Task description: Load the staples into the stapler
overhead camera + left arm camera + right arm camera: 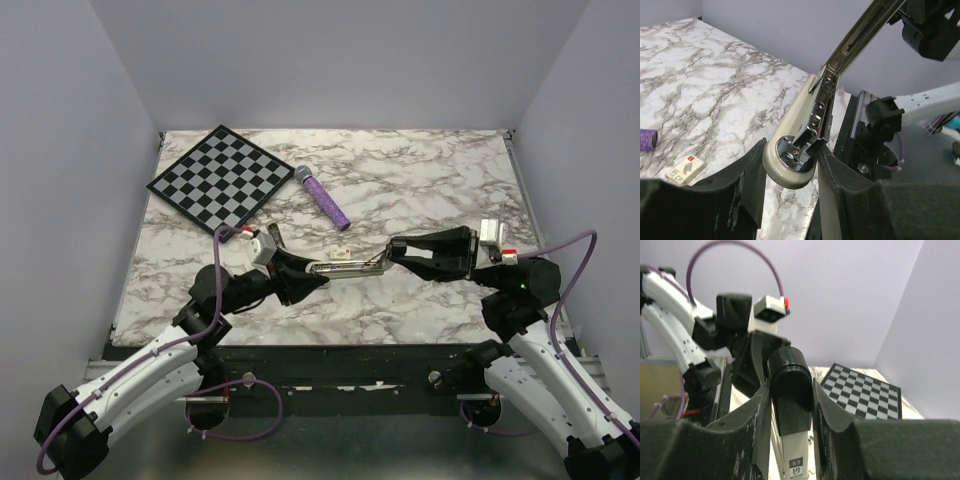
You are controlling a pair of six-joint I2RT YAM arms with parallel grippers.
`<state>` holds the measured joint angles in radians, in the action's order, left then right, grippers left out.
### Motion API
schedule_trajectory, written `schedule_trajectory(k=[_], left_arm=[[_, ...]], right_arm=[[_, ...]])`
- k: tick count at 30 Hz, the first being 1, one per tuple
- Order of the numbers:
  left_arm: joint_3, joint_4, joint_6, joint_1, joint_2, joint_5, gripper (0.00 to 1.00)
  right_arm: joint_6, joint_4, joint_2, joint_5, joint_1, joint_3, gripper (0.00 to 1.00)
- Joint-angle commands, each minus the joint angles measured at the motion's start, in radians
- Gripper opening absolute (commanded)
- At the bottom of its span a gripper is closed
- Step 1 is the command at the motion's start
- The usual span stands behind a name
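Observation:
The stapler (350, 266) is held open above the table between both grippers. My left gripper (300, 277) is shut on its cream base end, which shows with a chrome hinge plate in the left wrist view (790, 165). The metal staple channel (860, 35) runs up and away from it. My right gripper (402, 248) is shut on the stapler's black top arm (790, 390), with both fingers pressed on its sides. The small silver-grey block of staples is not visible in any view.
A small cream box (685, 169) lies on the marble just behind the stapler (343, 255). A purple cylinder (325, 198) lies mid-table. A chessboard (222, 177) sits at the back left, also in the right wrist view (865, 390).

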<state>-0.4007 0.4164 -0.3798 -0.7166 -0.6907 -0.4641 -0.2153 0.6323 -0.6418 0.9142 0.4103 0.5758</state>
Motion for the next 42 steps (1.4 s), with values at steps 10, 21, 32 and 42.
schedule_trajectory(k=[10, 21, 32, 42], left_arm=[[0.195, 0.457, -0.353, 0.028, -0.091, 0.206, 0.0], [0.267, 0.544, -0.4, 0.025, -0.174, 0.222, 0.58], [0.278, 0.601, -0.386, 0.02, -0.254, 0.211, 0.76], [0.022, 0.348, -0.081, 0.019, -0.124, 0.006, 0.98]], right_arm=[[-0.427, 0.814, -0.048, -0.313, -0.022, -0.111, 0.01], [-0.46, 0.896, -0.062, -0.408, -0.031, -0.094, 0.01], [-0.527, 1.026, -0.14, -0.402, -0.034, -0.021, 0.01], [-0.567, 1.014, -0.173, -0.328, -0.036, -0.022, 0.01]])
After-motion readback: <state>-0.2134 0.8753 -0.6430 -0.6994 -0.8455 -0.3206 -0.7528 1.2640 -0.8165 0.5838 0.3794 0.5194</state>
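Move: The opened stapler spans my hands. Its middle is about 5 cm to the right of my left fingers, 1 cm ahead and 5 cm above; they still pinch its free base end. From my right hand, which still grips the black cap, its middle is 6 cm left, 2 cm back and 6 cm below. From my left hand, the cream staple box is roughly 12 cm ahead and 3 cm right, the open staple tray 6 cm ahead and 2 cm left, both some 24 cm down. I keep hold of the black cap with my right hand, lifting it about 7 cm as its fingertips tip up nearly 30 degrees. My left hand first keeps nearly in place, tilting, then opens wide and lets go of the base end, moving down and slightly forward before rising most of the way back. ##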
